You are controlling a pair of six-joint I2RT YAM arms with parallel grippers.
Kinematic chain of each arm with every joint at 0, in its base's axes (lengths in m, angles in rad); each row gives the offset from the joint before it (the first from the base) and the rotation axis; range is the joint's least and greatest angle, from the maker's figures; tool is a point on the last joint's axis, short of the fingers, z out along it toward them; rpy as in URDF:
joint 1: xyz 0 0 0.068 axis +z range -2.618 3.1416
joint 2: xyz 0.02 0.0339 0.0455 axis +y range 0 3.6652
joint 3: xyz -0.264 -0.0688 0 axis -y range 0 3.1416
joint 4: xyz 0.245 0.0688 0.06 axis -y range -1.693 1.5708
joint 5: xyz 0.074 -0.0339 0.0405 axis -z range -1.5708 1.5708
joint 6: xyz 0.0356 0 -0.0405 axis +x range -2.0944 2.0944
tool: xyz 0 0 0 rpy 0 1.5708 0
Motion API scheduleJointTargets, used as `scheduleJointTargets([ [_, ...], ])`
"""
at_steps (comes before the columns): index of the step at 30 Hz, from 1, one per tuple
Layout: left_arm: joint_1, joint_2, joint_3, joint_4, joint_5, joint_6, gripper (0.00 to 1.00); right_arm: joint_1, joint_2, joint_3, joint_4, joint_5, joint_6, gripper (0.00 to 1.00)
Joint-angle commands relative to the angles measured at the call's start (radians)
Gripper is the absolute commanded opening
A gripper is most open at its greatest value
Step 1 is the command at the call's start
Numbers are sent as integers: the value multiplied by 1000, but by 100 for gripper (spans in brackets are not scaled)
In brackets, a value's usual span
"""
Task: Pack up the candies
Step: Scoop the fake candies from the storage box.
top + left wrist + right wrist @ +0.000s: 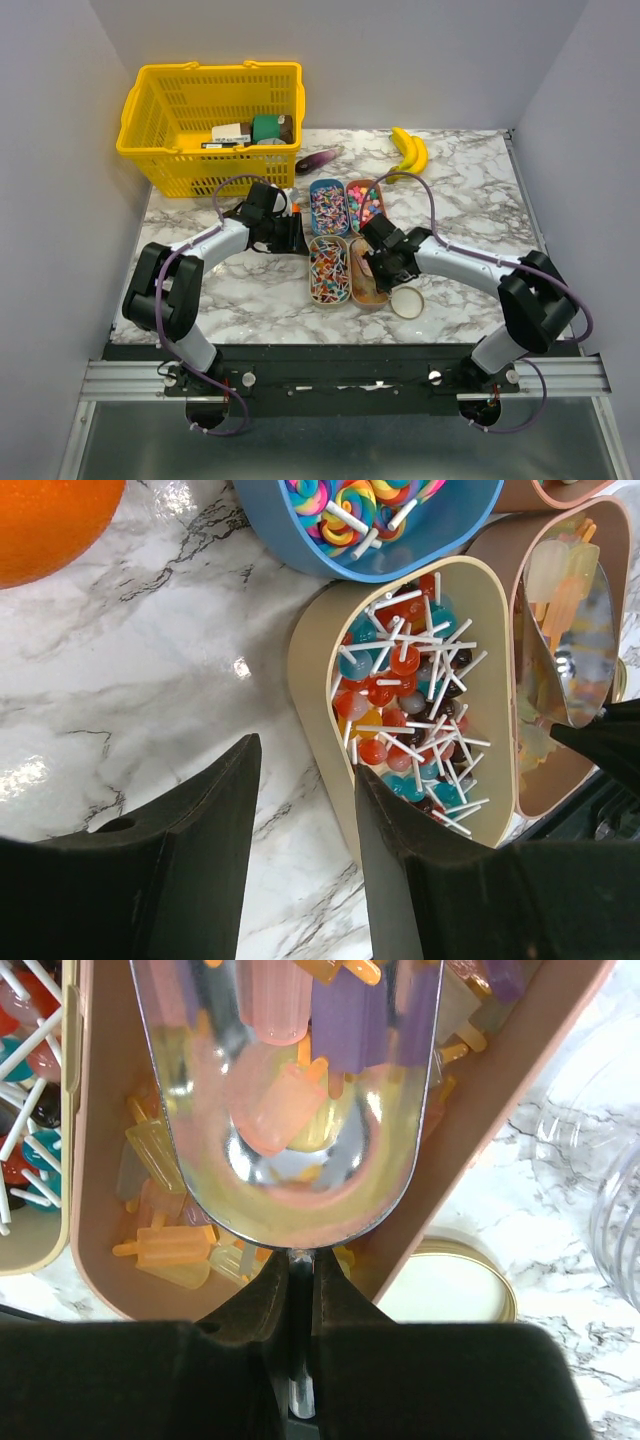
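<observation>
The candies lie in four trays mid-table: a blue one [329, 207], a pink one [365, 203], a beige one [329, 270] and a brown one [367, 280]. White-stick lollipops [410, 700] fill the beige tray [315, 660]. My left gripper [305, 760] is open, its jaws just left of that tray, both fingers over the marble, one close to the tray's left wall. My right gripper [303, 1265] is shut on the thin handle of a metal scoop [290, 1140]. The scoop hangs over the brown tray [95, 1210] and carries pink, purple and orange popsicle-shaped candies.
A gold-rimmed lid [450, 1285] lies right of the brown tray, with clear glassware [605, 1190] beyond it. An orange [50, 520] sits by my left gripper. A yellow basket [210, 125] stands back left, with a purple item [320, 158] and bananas [410, 150] beside it.
</observation>
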Motion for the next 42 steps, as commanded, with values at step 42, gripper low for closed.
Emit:
scheduleJointTargets([
  [42,-8,-50,-1,49,-34,-7,51,27,-315,18,-249,195,323,1],
])
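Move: The right hand holds the scoop, its bowl down in the pink candy box, whose middle is about 4 cm ahead, 3 cm left and 3 cm below. The clear jar stands some 7 cm ahead, 8 cm to the right and about 3 cm lower; its lid is 3 cm back and 5 cm right, roughly 6 cm lower. The lollipop box is 4 cm ahead and 12 cm left, about 3 cm lower. From the left hand the jar is roughly 25 cm to the right, level with it and 5 cm lower. The right hand keeps its grip on the handle and lifts the scoop up out of the pink box, rising about 5 cm in all, easing back some 2 cm and slightly to the right at first. In the later half it climbs faster, shifts a further 2 cm right over the jar lid's side and turns some 10 degrees clockwise, which swings the bowl towards the clear jar. ##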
